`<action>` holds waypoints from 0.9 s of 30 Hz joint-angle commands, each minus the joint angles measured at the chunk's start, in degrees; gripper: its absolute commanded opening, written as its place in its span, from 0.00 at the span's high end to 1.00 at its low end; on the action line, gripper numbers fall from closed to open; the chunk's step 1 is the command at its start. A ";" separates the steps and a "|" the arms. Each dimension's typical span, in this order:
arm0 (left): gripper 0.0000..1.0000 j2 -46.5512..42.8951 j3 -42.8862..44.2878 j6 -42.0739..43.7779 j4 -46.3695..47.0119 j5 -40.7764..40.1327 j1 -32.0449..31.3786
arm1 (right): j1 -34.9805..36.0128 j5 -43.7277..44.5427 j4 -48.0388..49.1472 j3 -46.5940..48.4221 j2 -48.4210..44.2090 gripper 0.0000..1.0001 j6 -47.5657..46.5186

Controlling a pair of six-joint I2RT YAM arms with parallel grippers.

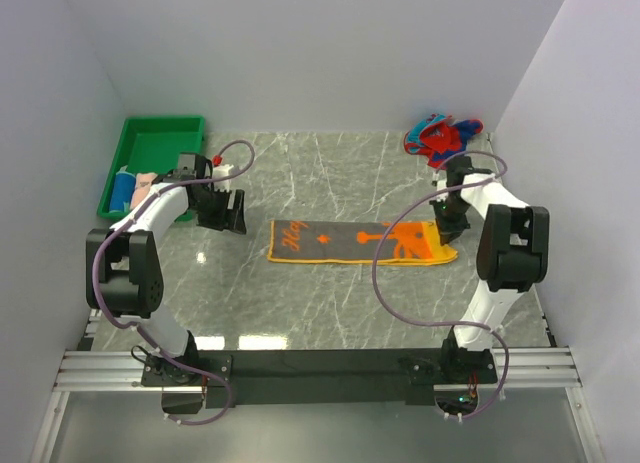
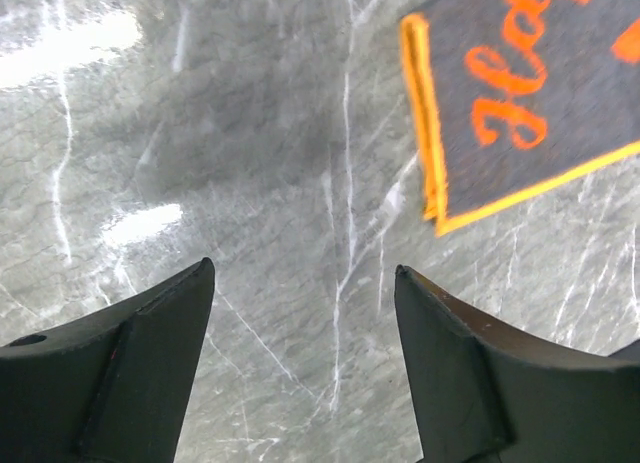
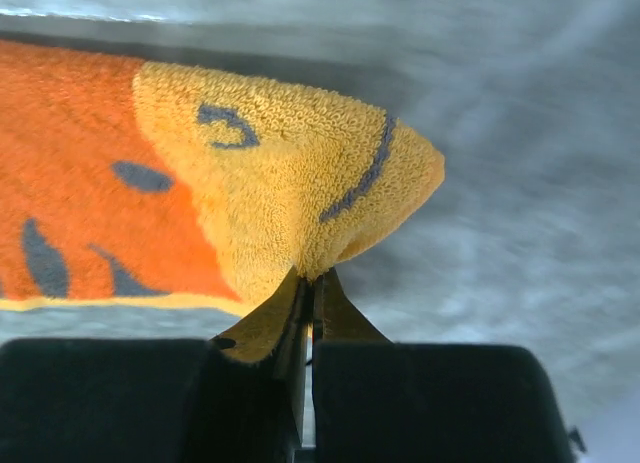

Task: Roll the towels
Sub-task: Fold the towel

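Note:
An orange towel (image 1: 355,242) with a grey patterned middle lies flat across the table's centre. My right gripper (image 1: 447,235) is shut on the orange towel (image 3: 270,183), pinching its right end, which bunches up into a yellow-orange fold just past the tips. My left gripper (image 1: 222,215) hovers open over bare table left of the towel's left end (image 2: 520,93), nothing between its fingers (image 2: 150,333). A red-and-blue towel (image 1: 441,136) lies crumpled at the back right. In the green tray, a blue towel (image 1: 123,188) and a pale pink towel (image 1: 145,183) lie side by side.
The green plastic tray (image 1: 160,133) stands at the back left against the wall. White walls close in the table on the left, back and right. The arms' bases sit on a black rail (image 1: 320,365) at the near edge.

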 commanded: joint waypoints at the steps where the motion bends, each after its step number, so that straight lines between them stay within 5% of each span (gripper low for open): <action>1: 0.21 -3.02 1.56 1.34 -0.86 2.78 0.06 | -0.42 2.05 -3.07 2.96 -4.04 1.00 -4.20; 6: 0.01 -1.97 2.25 1.07 -1.73 4.72 0.15 | 2.56 -4.18 -7.55 6.92 -4.83 1.00 -2.27; 17: 0.01 -1.62 4.54 -0.25 -3.32 5.95 0.15 | 12.32 -19.47 -11.08 11.67 0.52 1.00 1.60; 27: 0.00 -2.58 2.17 -1.04 -2.52 5.60 0.15 | 16.89 -23.09 -10.20 15.53 6.94 1.00 3.89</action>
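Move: The right hand holds the yellow face end of the grey-and-orange towel; the orange giraffe neck it is being taken to lies about 18 cm to its left, 1 cm farther out and 3 cm lower. The towel's lettered end lies some 38 cm to this hand's left and 1 cm farther out, the red-and-blue towels roughly 25 cm straight ahead. From the left hand, the giraffe neck is about 33 cm to the right, 1 cm back and 8 cm down. The right hand keeps the yellow end pinched in its shut fingers, lifts it about 5 cm and, after a slight start to the right, sweeps it some 16 cm left over the towel towards the giraffe neck, sinking a couple of centimetres at the finish while the fingertips swing some 20 degrees to the left and the hand turns counter-clockwise. The left hand, empty and clear of the cloth, rises a little and spreads its fingers wider. ##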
